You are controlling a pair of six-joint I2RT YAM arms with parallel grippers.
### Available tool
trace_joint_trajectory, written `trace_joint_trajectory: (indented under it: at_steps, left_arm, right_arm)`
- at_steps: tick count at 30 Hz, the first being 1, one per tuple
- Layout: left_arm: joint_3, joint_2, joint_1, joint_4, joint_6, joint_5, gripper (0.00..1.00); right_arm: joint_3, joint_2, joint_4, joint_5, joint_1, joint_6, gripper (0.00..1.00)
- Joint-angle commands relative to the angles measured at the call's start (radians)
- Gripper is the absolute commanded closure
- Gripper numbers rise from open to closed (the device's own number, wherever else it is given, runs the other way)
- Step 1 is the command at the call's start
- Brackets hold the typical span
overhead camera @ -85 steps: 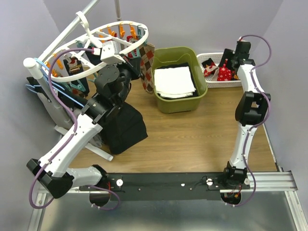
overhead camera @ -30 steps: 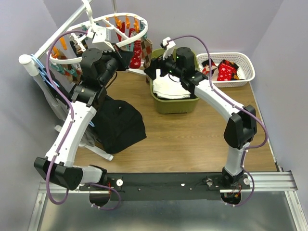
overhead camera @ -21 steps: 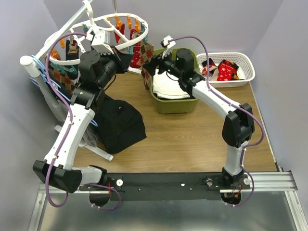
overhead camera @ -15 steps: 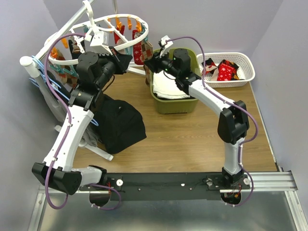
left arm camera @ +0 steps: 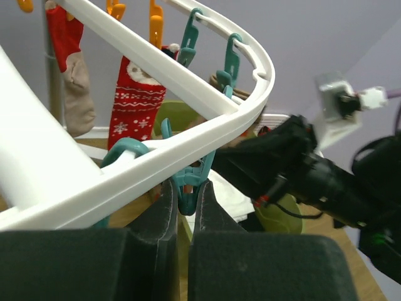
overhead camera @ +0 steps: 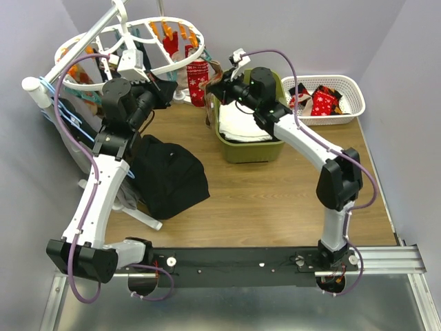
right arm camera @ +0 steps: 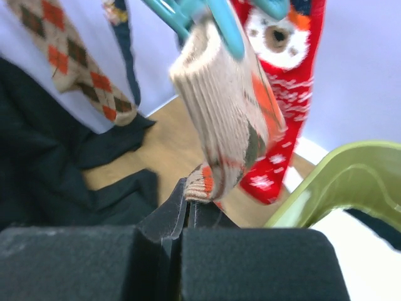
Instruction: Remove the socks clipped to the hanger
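Observation:
The white oval hanger (overhead camera: 131, 43) hangs at the back left, its rim (left arm camera: 188, 81) carrying teal and orange clips. My left gripper (left arm camera: 186, 195) is shut on a teal clip (left arm camera: 188, 183) under that rim. A beige argyle sock (right arm camera: 225, 106) dangles from a teal clip (right arm camera: 219, 22). My right gripper (right arm camera: 191, 204) is shut on its middle. More socks stay clipped: a red one (right arm camera: 285, 94) behind it and an argyle one (right arm camera: 69, 63) to the left. From above, the left gripper (overhead camera: 171, 88) and right gripper (overhead camera: 210, 89) are on either side of the red sock (overhead camera: 198, 77).
A green bin (overhead camera: 255, 157) holding a folded white cloth stands just right of the hanger, under my right arm. A white mesh basket (overhead camera: 344, 116) with red socks sits at the back right. A large black garment (overhead camera: 169, 179) lies below the hanger stand.
My right gripper has gone from wide open to shut at the beige sock's middle. The hanger and my left arm have swung a little left and back.

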Motion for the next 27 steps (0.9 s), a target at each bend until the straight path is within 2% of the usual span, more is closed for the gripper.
trace_joint_trajectory:
  at_steps: [1,4,5,10,14,18,23,26,27]
  left_arm:
    - [0.006,-0.008,0.029,-0.003,-0.005,-0.062,0.97]
    - [-0.010,-0.043,0.027,0.010,0.013,-0.018,0.70]
    - [-0.018,-0.052,0.027,0.012,0.012,-0.003,0.57]
    - [-0.089,-0.150,0.029,0.001,-0.005,0.054,0.35]
    - [-0.142,-0.216,0.027,-0.026,-0.017,0.123,0.30]
    - [-0.178,-0.262,0.027,-0.042,-0.033,0.217,0.30]
    - [-0.205,-0.301,0.027,0.081,-0.131,0.384,0.33]
    - [-0.147,-0.255,-0.023,0.079,-0.143,0.346,0.32]
    - [-0.132,-0.243,-0.073,0.075,-0.143,0.319,0.32]
  right_arm:
    - [-0.055,-0.138,-0.102,0.022,0.057,0.028,0.99]
    - [-0.083,-0.188,-0.159,0.068,0.096,0.031,0.99]
    - [-0.089,-0.195,-0.168,0.068,0.102,0.043,0.99]
    - [-0.112,-0.247,-0.248,0.093,0.145,0.062,0.99]
    - [-0.143,-0.300,-0.269,0.107,0.157,0.067,0.99]
    - [-0.140,-0.330,-0.323,0.093,0.162,0.051,0.99]
    - [-0.151,-0.353,-0.372,0.093,0.172,0.033,0.99]
    - [-0.158,-0.369,-0.386,0.094,0.183,0.036,0.99]
    - [-0.167,-0.381,-0.388,0.099,0.189,0.039,0.99]
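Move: The left gripper is still shut on an empty teal clip on the hanger's near rim. The argyle sock it is working towards hangs about 9 cm ahead, 14 cm to its right and 8 cm lower; the red snowflake sock hangs some 18 cm ahead, 7 cm right and 7 cm lower. The right gripper already pinches the argyle sock; that sock's teal clip is roughly 2 cm ahead, straight above by 10 cm, and the olive tub 10 cm ahead, 8 cm right, 25 cm below. Keep the right gripper shut on the argyle sock and draw it back towards the robot about 13 cm, rising a few centimetres early on. Meanwhile open the left gripper to let go of the empty teal clip, then back it off some 10 cm from the rim, turning it about 15 degrees clockwise as it goes. ##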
